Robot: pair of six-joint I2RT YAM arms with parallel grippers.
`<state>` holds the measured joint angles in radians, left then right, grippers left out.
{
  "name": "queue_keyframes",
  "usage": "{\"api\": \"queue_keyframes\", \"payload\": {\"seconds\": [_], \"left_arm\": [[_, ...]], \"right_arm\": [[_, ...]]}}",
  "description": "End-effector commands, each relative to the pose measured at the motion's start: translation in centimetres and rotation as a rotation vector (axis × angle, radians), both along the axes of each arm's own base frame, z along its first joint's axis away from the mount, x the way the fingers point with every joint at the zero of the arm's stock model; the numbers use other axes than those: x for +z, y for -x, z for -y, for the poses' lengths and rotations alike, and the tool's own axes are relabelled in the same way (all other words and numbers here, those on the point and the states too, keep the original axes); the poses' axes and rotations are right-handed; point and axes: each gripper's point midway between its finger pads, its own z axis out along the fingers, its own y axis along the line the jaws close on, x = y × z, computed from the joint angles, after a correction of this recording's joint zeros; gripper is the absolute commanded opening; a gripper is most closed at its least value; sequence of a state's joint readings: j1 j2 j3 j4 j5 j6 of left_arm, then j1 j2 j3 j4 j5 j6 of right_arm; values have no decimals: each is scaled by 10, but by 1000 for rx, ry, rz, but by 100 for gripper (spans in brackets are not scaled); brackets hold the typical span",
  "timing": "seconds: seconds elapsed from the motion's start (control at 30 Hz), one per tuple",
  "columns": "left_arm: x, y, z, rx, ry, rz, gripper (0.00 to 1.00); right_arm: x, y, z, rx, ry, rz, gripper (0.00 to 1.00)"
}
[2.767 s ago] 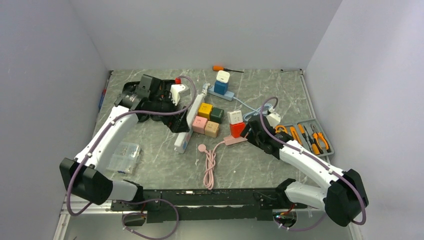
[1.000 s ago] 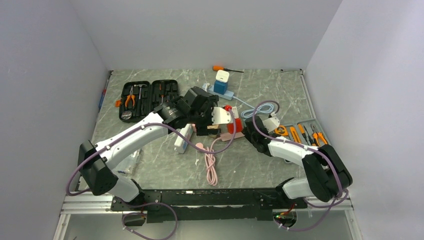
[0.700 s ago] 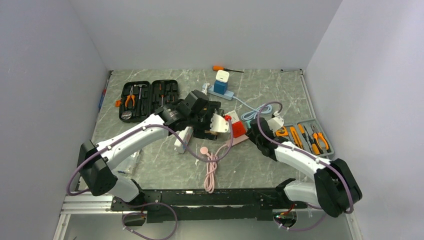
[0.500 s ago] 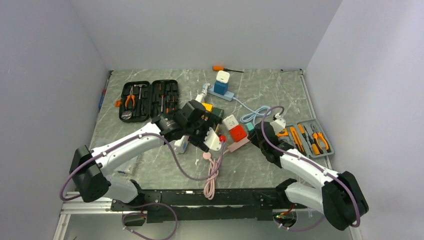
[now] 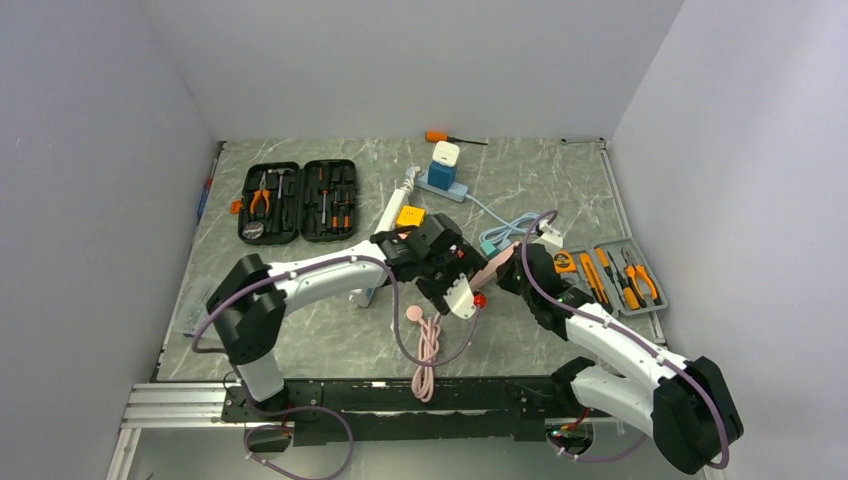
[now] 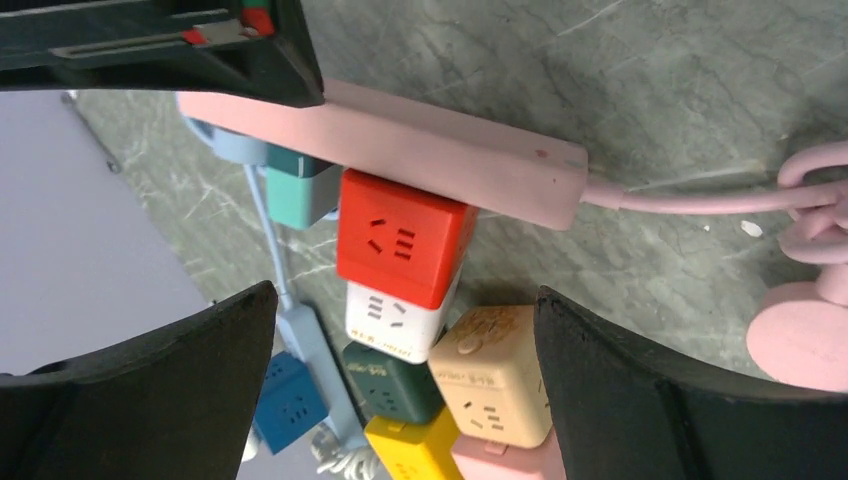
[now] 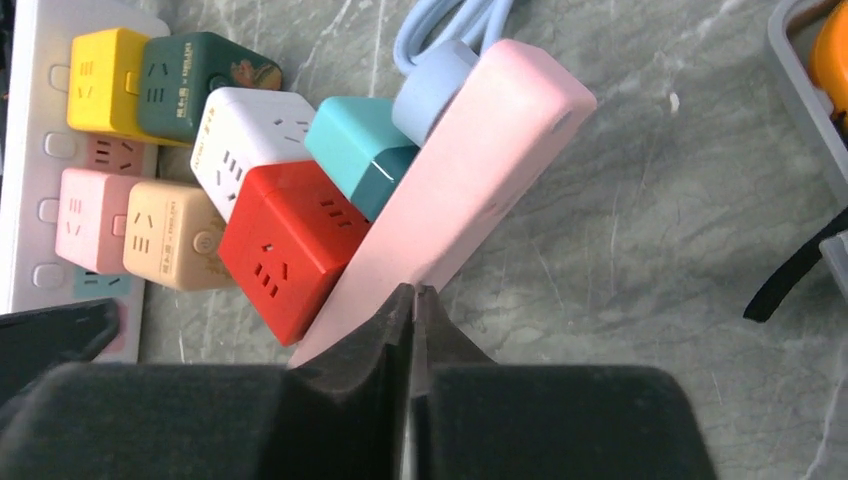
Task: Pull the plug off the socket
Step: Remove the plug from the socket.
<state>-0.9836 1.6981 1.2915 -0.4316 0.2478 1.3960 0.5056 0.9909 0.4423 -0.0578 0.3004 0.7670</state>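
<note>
A red cube plug point(image 7: 285, 245) and a teal plug point(image 7: 355, 150) sit in the side of the pink socket strip point(image 7: 470, 190), which lies slantwise on the table. My right gripper point(image 7: 412, 300) is shut with nothing between its fingers, and its tips rest against the strip's long side. My left gripper point(image 6: 405, 295) hangs wide open over the red plug point(image 6: 400, 240) and the white cube point(image 6: 395, 320) beside it, touching neither. In the top view the left gripper point(image 5: 455, 285) hides the red plug, and only part of the pink strip point(image 5: 497, 260) shows.
Beige point(image 6: 495, 385), dark green point(image 6: 385, 380) and yellow point(image 6: 410, 445) cubes crowd next to the red plug on a long white strip point(image 5: 395, 205). A coiled pink cable point(image 5: 425, 335) lies near. There are a black tool case point(image 5: 298, 187) at back left and a grey tool tray point(image 5: 610, 272) at right.
My right gripper's jaws have closed. The left arm has swung nearer and to the right, over the red plug. The pink strip has turned and shifted right.
</note>
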Motion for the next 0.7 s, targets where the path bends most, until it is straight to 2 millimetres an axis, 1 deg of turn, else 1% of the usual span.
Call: {"api": "queue_keyframes", "payload": {"seconds": [0.0,0.07,0.1,0.13,0.23,0.27,0.4,0.43,0.5,0.6,0.67], "left_arm": [[4,-11,19,-9,44,-19,99],[7,-23,20,21,62,-42,99],[10,-30,18,39,71,-49,99],[14,-34,14,55,85,-55,99],[32,-45,-2,105,136,-53,99],[40,-47,-9,124,148,-57,99],[69,-48,-43,235,194,-122,99],[82,-48,-53,266,218,-132,99],[97,-48,-72,322,243,-149,99],[106,-43,-101,376,242,-146,100],[110,-38,-115,403,254,-135,99]], "right_arm": [[-4,7,2,1,17,-46,21],[-4,11,0,8,-6,-52,48],[-3,12,0,5,-17,-53,56],[-3,14,-1,6,-28,-62,63],[-2,20,-11,9,-69,-98,74],[-1,23,-16,9,-72,-102,76],[8,37,-54,63,-68,-90,82],[10,38,-64,75,-57,-89,83],[7,39,-79,84,-18,-113,84],[-1,35,-93,63,42,-150,84],[-7,32,-94,25,86,-171,84]]}}
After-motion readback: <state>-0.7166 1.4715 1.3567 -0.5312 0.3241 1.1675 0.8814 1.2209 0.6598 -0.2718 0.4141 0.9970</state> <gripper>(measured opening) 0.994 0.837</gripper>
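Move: The pink strip's near end lies about 9 cm left and 2 cm back of the right hand, some 6 cm lower. The red plug on that strip is 7 cm left and 2 cm ahead of this hand; the white plug is 10 left and 5 ahead, the beige plug 14 left and 2 ahead. From the left hand, the strip's near end is 6 cm left, level fore-and-aft, 11 cm below. Right hand opens, swinging 10 cm left towards the pink strip's near end; left hand climbs away leftward. ##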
